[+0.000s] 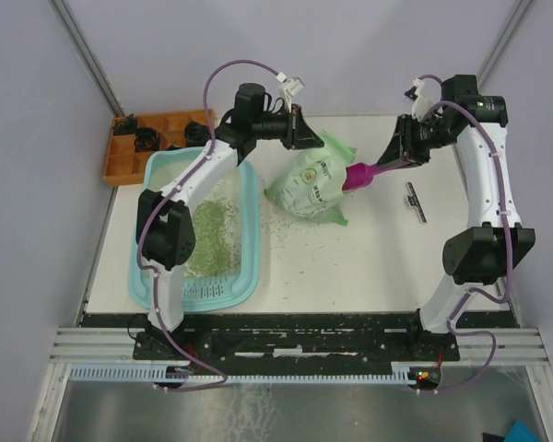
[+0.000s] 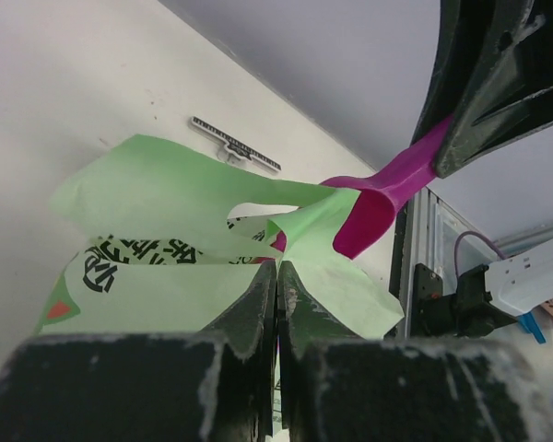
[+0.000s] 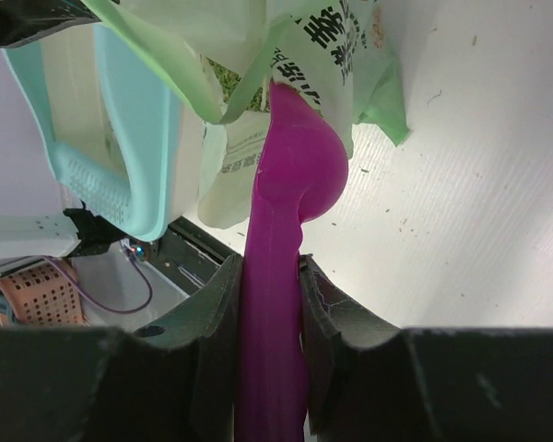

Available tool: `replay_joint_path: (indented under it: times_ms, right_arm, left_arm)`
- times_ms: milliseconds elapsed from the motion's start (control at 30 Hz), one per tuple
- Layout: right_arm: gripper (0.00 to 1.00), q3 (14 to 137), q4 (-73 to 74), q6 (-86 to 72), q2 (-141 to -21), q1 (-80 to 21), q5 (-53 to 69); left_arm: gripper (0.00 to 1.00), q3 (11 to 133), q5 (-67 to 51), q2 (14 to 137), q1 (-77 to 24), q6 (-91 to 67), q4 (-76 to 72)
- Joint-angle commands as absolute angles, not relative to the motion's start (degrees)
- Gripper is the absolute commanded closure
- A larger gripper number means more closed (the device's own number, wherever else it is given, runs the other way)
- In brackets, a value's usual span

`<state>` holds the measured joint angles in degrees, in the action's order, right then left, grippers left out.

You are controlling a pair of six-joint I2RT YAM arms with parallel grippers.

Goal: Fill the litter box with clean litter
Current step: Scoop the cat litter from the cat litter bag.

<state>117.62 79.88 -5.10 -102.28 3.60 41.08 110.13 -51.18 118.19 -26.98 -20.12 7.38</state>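
Note:
The teal litter box point(image 1: 251, 241) lies at the table's left, with a patch of pale green litter point(image 1: 209, 235) on its floor. Right of it slumps the printed green bag point(image 1: 311, 184). My left gripper point(image 1: 314, 135) is shut on the bag's top edge, and the film is pinched between its fingertips point(image 2: 278, 276). My right gripper point(image 1: 399, 158) is shut on the handle of the magenta scoop point(image 1: 359, 175). The scoop's bowl point(image 3: 295, 170) sits at the bag's open mouth point(image 3: 258, 55), partly under the film. The box's ribbed end point(image 3: 101, 184) shows beyond the bag.
An orange compartmented tray point(image 1: 129, 164) holding black parts stands at the back left, touching the litter box. A black and white strip point(image 1: 416, 201) lies on the table under the right arm. Stray granules point(image 1: 278, 230) are scattered between box and bag.

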Motion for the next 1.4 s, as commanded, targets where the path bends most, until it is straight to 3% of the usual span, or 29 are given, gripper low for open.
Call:
replay_joint_path:
  times_ms: [0,533,1167,1367]
  right_arm:
    - [0.98,119.26,79.46,-2.2,-102.87,-0.22,33.34]
    - [0.98,121.16,74.86,-5.23,-111.23,-10.03,24.69]
    - [0.98,134.46,70.69,-10.12,-114.55,-14.7,35.03]
    - [0.98,128.71,73.48,-9.06,-111.16,-11.55,37.32]
  left_arm:
    - [0.97,107.92,-52.18,110.4,-27.54,-18.71,1.44]
    - [0.97,106.89,-50.51,109.24,-27.56,-21.47,-4.06]
    - [0.97,107.56,-49.06,108.32,-27.53,-24.5,-7.56]
    - [0.97,108.54,-48.95,109.29,-27.59,-24.49,-7.47]
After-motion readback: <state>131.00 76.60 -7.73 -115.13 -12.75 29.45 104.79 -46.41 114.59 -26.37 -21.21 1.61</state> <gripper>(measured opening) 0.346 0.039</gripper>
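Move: The right hand holds the scoop, its tip already at the litter bag's mouth. That mouth lies about 9 cm left, 2 ahead and 7 below the hand; the bag's body is roughly 16 cm left, 1 back and 16 below. The black clip lies some 12 cm right, 5 back and 26 down. From the left hand, still pinching the rim, the mouth is about 4 cm right, 3 back and 5 below. Down and to the left, the right hand drives the scoop into the bag's mouth, sinking about 6 cm with its fingers tipping steeper; it then carries on left and forward, easing back up some 3 cm, to end about 9 cm farther left. It keeps its grip on the handle, and the left fingers stay shut on the rim, nearly still. ##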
